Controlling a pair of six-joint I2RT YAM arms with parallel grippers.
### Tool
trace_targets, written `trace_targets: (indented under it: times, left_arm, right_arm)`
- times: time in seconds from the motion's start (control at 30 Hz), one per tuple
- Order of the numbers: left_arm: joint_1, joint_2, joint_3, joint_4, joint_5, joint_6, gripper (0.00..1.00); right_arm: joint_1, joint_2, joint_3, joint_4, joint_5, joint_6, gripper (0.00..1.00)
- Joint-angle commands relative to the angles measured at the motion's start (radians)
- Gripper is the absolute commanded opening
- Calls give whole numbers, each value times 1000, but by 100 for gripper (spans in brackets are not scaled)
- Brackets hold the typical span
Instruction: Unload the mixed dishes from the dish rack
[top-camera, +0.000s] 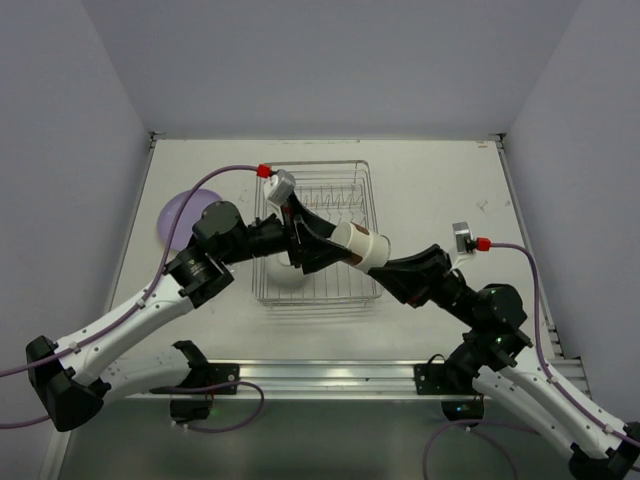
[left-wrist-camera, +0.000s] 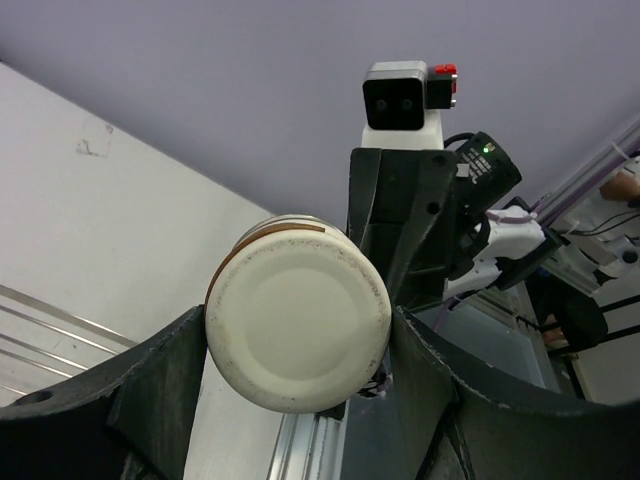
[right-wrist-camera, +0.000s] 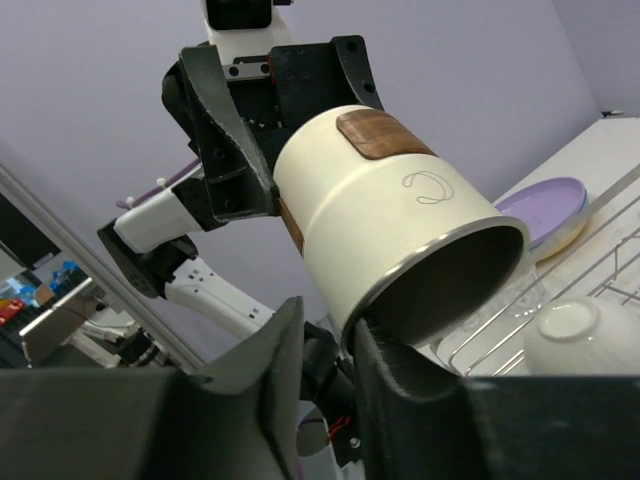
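A cream cup (top-camera: 362, 246) with brown patches lies on its side in the air over the right front part of the silver wire dish rack (top-camera: 345, 175). My left gripper (top-camera: 333, 240) is shut on its base end; the left wrist view shows the cup's bottom (left-wrist-camera: 298, 325) between both fingers (left-wrist-camera: 160, 385). My right gripper (top-camera: 390, 263) is at the cup's open mouth (right-wrist-camera: 450, 290). In the right wrist view it (right-wrist-camera: 330, 315) is open, one finger inside the rim and one outside, with a gap to the wall. A white bowl (top-camera: 285, 276) sits upside down in the rack.
A purple plate (top-camera: 180, 215) lies on the table left of the rack, also in the right wrist view (right-wrist-camera: 545, 205). The rack's wires (right-wrist-camera: 600, 262) and the bowl (right-wrist-camera: 575, 335) lie below the cup. A metal rail (top-camera: 330, 378) runs along the near edge.
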Motion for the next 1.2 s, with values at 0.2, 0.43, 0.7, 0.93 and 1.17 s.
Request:
trace_targets:
  times: [0.2, 0.43, 0.7, 0.93, 1.17]
  left_arm:
    - [7, -17, -20, 43, -7, 3, 49]
    - [7, -19, -17, 46, 0, 8, 63]
    - [7, -55, -30, 37, -53, 9, 100]
    - [7, -89, -20, -24, -133, 43, 100]
    - [7, -166, -3, -149, -336, 106, 100]
  right_arm:
    - [4, -3, 18, 104, -61, 18, 0]
    - [4, -3, 15, 103, -60, 18, 0]
    - [4, -7, 15, 86, -46, 10, 0]
    - [4, -20, 43, -41, 20, -17, 0]
    - [3, -35, 96, -260, 250, -48, 0]
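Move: The left hand still holds the cup round its base end; the cup's middle lies some 5 cm to its right, about 1 cm back and level. From the right hand the cup's middle is about 3 cm ahead, 4 cm left and 4 cm above, with the near rim between its half-closed fingers. The white bowl is about 8 cm ahead and 13 cm left of the left hand, some 28 cm below. Almost in place, the right hand finishes closing and pinches the cup's wall at the rim while both hands ease about 1 cm back. The left fingers then open wide, and that hand backs off left and forward, about 4 cm in all, turning some 15 degrees counter-clockwise. Last, the right hand, keeping its pinch, swings forward and down about 4 cm, turning slightly clockwise. ##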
